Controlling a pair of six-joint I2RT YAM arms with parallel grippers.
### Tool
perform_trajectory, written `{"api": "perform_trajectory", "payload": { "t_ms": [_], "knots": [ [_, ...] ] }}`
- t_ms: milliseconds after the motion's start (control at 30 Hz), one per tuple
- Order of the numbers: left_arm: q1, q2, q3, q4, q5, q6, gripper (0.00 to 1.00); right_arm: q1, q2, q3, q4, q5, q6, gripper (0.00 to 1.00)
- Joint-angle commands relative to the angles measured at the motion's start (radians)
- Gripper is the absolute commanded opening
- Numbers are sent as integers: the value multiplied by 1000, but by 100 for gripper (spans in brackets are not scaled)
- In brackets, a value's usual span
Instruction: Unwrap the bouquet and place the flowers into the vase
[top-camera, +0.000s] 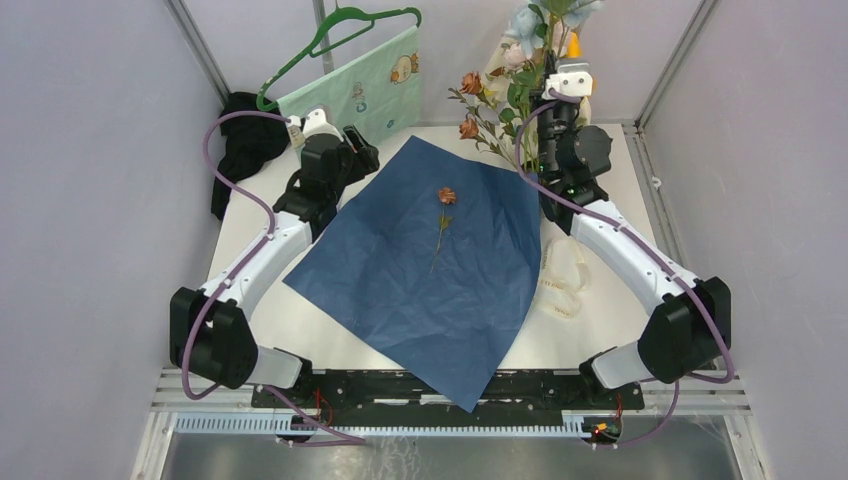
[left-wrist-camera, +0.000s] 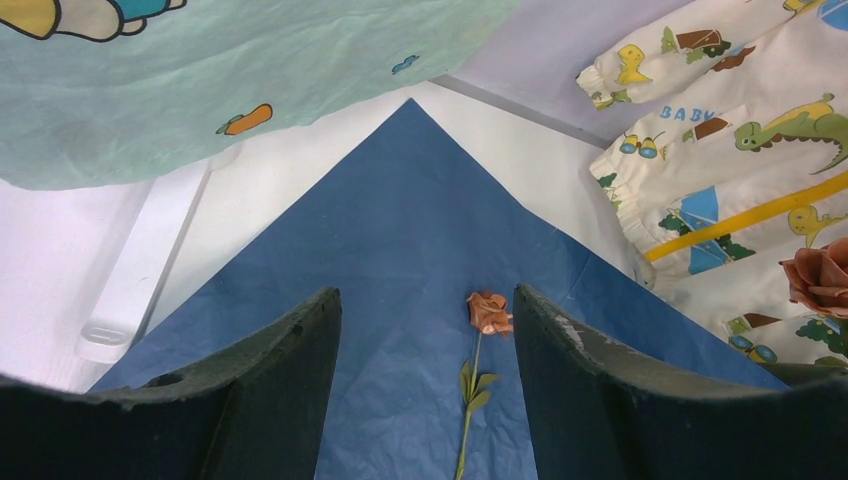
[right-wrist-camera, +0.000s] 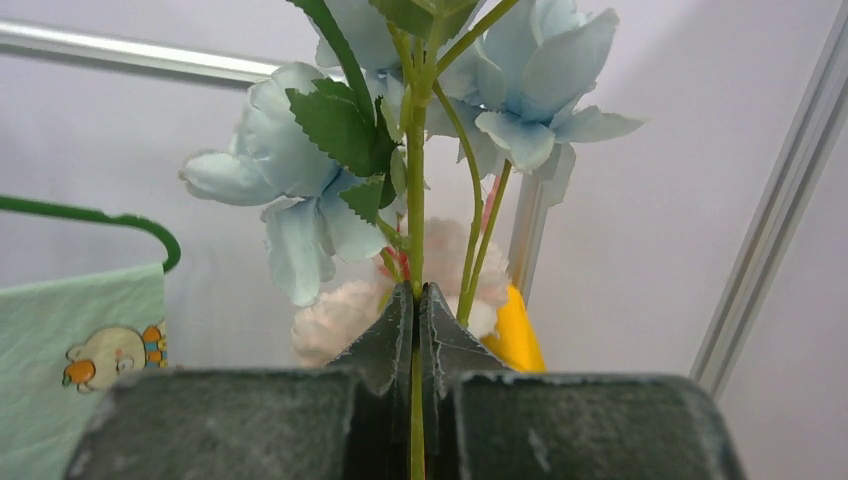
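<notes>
The bouquet's blue wrapping paper (top-camera: 420, 270) lies spread flat on the table. One rust-orange flower (top-camera: 446, 196) lies on it, and in the left wrist view this flower (left-wrist-camera: 489, 312) shows between my fingers, further off. My left gripper (top-camera: 345, 150) hovers open over the paper's far left edge, and the left gripper (left-wrist-camera: 425, 292) holds nothing. At the back right my right gripper (top-camera: 548, 100) is shut on the stems of the flowers (top-camera: 520, 60), held upright. The right gripper (right-wrist-camera: 415, 292) pinches a green stem below pale blue blooms (right-wrist-camera: 300, 190). The vase is out of view.
A cream ribbon (top-camera: 565, 280) lies on the table right of the paper. A mint garment on a green hanger (top-camera: 355, 80) hangs at the back. A black cloth heap (top-camera: 245, 145) sits back left. A dinosaur-print garment (left-wrist-camera: 740, 190) hangs at the back right, behind the flowers.
</notes>
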Motion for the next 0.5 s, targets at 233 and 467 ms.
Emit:
{"api": "perform_trajectory", "payload": {
  "t_ms": [233,467],
  "knots": [
    [3,9,1,75,49,16,68,-19,-85,-243,90,21,69,0],
    [2,3,-3,77,53,17,67,-41,-102,-361,101,24,112,0]
  ]
}}
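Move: The vase the flowers go to stands almost under the right hand, perhaps 3 cm ahead, 2 cm to the right, its middle some 38 cm down. Two orange roses in it have their heads about 10 cm left, 4 cm ahead and 12 cm below the hand; the lone rose on the blue wrap lies roughly 15 cm left, 3 cm back and 49 cm down. From the left hand, the vase is about 30 cm right, 3 cm ahead and 15 cm lower. Fingers still shut on the stem of the blue-and-pink bunch, the right hand sinks roughly 12 cm nearly straight down towards the vase, drifting only about a centimetre to the right. On the way its upward-pointing fingers tip down by some 15 degrees, bringing the stems more upright. ##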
